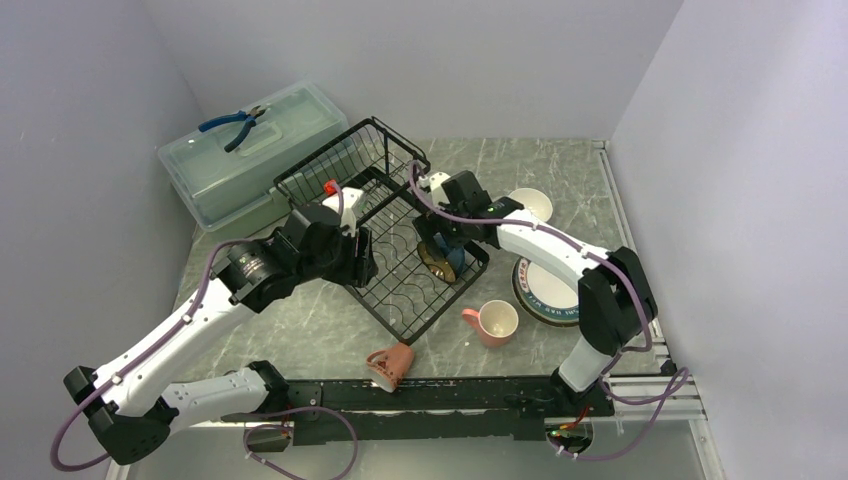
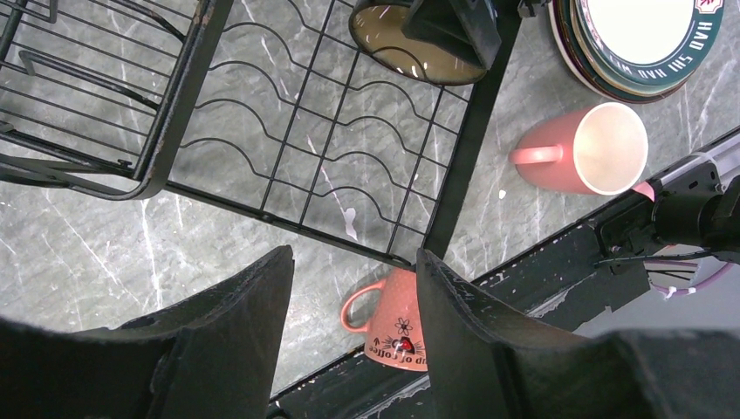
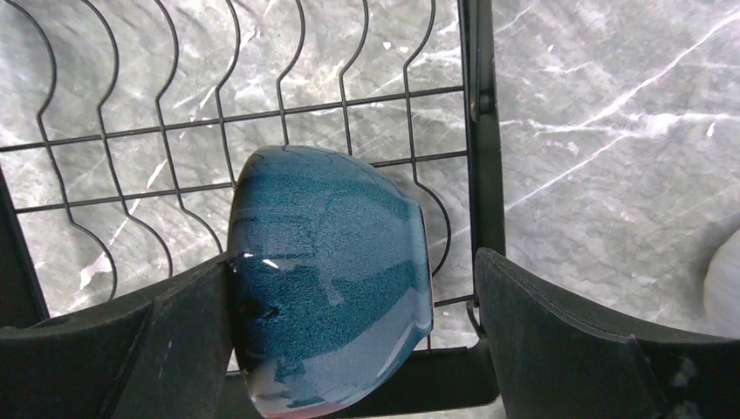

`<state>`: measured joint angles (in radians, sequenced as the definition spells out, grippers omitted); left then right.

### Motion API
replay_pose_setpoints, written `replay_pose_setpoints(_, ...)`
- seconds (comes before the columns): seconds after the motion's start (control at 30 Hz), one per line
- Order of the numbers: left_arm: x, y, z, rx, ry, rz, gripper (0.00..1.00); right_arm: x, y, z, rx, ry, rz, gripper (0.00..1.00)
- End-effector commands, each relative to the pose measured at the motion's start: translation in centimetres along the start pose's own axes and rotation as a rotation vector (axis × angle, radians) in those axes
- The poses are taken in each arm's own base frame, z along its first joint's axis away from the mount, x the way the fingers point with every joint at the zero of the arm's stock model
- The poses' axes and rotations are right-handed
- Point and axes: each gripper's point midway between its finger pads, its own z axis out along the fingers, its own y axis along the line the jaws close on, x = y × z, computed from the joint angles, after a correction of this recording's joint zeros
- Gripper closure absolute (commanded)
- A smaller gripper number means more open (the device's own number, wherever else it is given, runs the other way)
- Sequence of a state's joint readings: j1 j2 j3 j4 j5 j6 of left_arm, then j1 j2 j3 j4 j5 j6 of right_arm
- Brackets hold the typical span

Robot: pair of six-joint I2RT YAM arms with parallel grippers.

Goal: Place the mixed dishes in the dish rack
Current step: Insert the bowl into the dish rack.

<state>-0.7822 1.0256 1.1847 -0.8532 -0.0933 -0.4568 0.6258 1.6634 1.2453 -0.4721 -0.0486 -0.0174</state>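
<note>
The black wire dish rack (image 1: 390,290) sits mid-table. A glossy teal bowl (image 3: 327,271) stands on edge in its right corner, tan inside (image 2: 393,44). My right gripper (image 3: 351,257) straddles that bowl, open: the left finger touches it and the right finger stands clear. My left gripper (image 2: 353,255) hangs open and empty over the rack's near-left edge (image 1: 365,258). One pink mug (image 2: 397,323) lies tipped by the front rail. A second pink mug (image 1: 495,322) stands upright. Stacked plates (image 1: 545,290), teal lettered rim on top, rest right of the rack.
A small white bowl (image 1: 530,205) sits behind the plates. A translucent pale green lidded box (image 1: 250,155) with blue pliers (image 1: 235,125) on top stands at the back left. Walls close in the left, back and right sides.
</note>
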Motion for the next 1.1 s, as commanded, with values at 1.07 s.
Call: replay_pose_setpoints(1.07, -4.3, -2.5, -2.0, 0.121, -0.126, 0.090, 0.18, -2.6, -11.9, -13.6, 0.372, -0.259, 0.455, 0.00)
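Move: The small white bowl stands about 9 cm ahead of the right hand, 17 cm to its right and 7 cm below. The blue bowl lies on its side in the rack, right under this hand, about 2 cm back and 4 cm down; the plate stack is some 6 cm back and 22 cm right, the pink mug 14 cm back and 11 cm right. From the left hand the white bowl is about 18 cm ahead, 29 cm right, 20 cm below. Right hand rises about 10 cm off the blue bowl, swings right towards the white bowl; left opens wider. ##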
